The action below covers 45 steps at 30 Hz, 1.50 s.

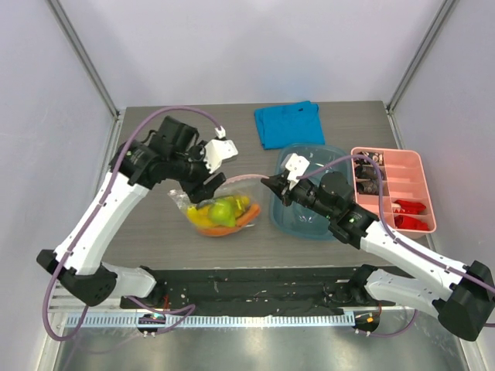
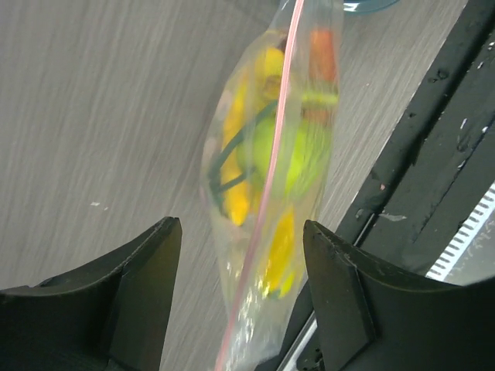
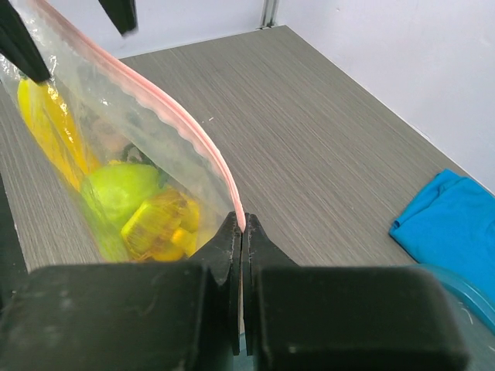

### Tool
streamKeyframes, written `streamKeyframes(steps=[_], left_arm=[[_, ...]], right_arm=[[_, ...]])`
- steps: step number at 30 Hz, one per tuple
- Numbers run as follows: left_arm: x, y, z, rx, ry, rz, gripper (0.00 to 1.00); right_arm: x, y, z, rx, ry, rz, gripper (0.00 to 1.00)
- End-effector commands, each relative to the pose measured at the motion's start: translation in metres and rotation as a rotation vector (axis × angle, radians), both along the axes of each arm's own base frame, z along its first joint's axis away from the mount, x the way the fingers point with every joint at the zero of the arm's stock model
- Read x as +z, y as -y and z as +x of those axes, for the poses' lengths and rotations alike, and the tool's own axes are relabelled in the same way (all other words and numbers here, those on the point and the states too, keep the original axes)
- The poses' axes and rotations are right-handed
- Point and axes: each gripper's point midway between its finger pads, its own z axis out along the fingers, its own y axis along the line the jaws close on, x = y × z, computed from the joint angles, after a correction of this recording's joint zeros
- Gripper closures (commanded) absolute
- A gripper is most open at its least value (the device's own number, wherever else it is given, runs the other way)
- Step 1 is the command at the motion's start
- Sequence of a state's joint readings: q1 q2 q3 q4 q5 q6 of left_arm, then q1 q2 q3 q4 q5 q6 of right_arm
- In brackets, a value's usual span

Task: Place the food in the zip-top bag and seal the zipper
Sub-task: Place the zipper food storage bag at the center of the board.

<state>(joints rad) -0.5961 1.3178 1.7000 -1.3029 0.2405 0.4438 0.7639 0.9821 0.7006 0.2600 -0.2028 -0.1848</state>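
The zip-top bag (image 1: 219, 213) hangs just above the table, stretched between my two grippers. The food is inside it: yellow banana (image 2: 234, 127), green pear (image 3: 122, 190) and orange carrot (image 1: 246, 216). The pink zipper (image 2: 272, 166) runs along the top edge. My right gripper (image 3: 243, 229) is shut on the right end of the zipper (image 3: 186, 127), seen from above beside the tub (image 1: 268, 184). My left gripper (image 2: 241, 263) is open, its fingers (image 2: 151, 270) standing on either side of the bag's left end without touching it; it also shows from above (image 1: 206, 187). No slider tab shows.
A teal tub (image 1: 288, 216) stands right of the bag under my right arm. A blue folded cloth (image 1: 289, 124) lies at the back. A pink divided tray (image 1: 421, 166) with small dark and red pieces is at the far right. A black mat (image 1: 255, 282) lines the near edge.
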Motion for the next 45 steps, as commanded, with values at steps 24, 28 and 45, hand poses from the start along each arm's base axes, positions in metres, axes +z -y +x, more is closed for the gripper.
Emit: streamKeyframes(steps=[24,28,45], left_arm=[[0.062,-0.043,0.201,0.171,0.432,0.058,1.00],[0.050,-0.033,0.187,0.033,0.393,0.061,1.00],[-0.170,0.027,-0.012,-0.122,-0.260,-0.063,0.89]], right_arm=[[0.074,0.011,0.021,-0.122,-0.082,0.074,0.00],[0.069,0.025,0.025,-0.176,-0.113,0.063,0.00],[0.014,0.079,0.039,-0.354,-0.316,0.087,0.00]])
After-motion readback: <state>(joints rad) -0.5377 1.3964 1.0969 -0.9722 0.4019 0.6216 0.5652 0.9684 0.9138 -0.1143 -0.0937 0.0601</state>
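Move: Just beneath the left hand's open fingers runs the bag's zipper, the spot to pinch about 3 cm lower and 2 cm to the right. The food in the hanging bag is some 13 cm below that hand and 6 cm to its right, neither ahead nor back. The right hand still grips the zipper's right end; from it the food is roughly 11 cm left, 3 cm back and 13 cm down, the teal tray about 14 cm right, 11 cm ahead and 22 cm down. Dipping slightly right, the left hand shuts on the middle of the zipper, then carries the bag forward about 19 cm with its fingertips swinging outward; it comes back the same distance while sinking some 17 cm to the board, fingertips swinging back, pinch kept. Meanwhile the right hand opens wide, lets go of the zipper's end, rises, and backs off right and a little forward, turning clockwise. ##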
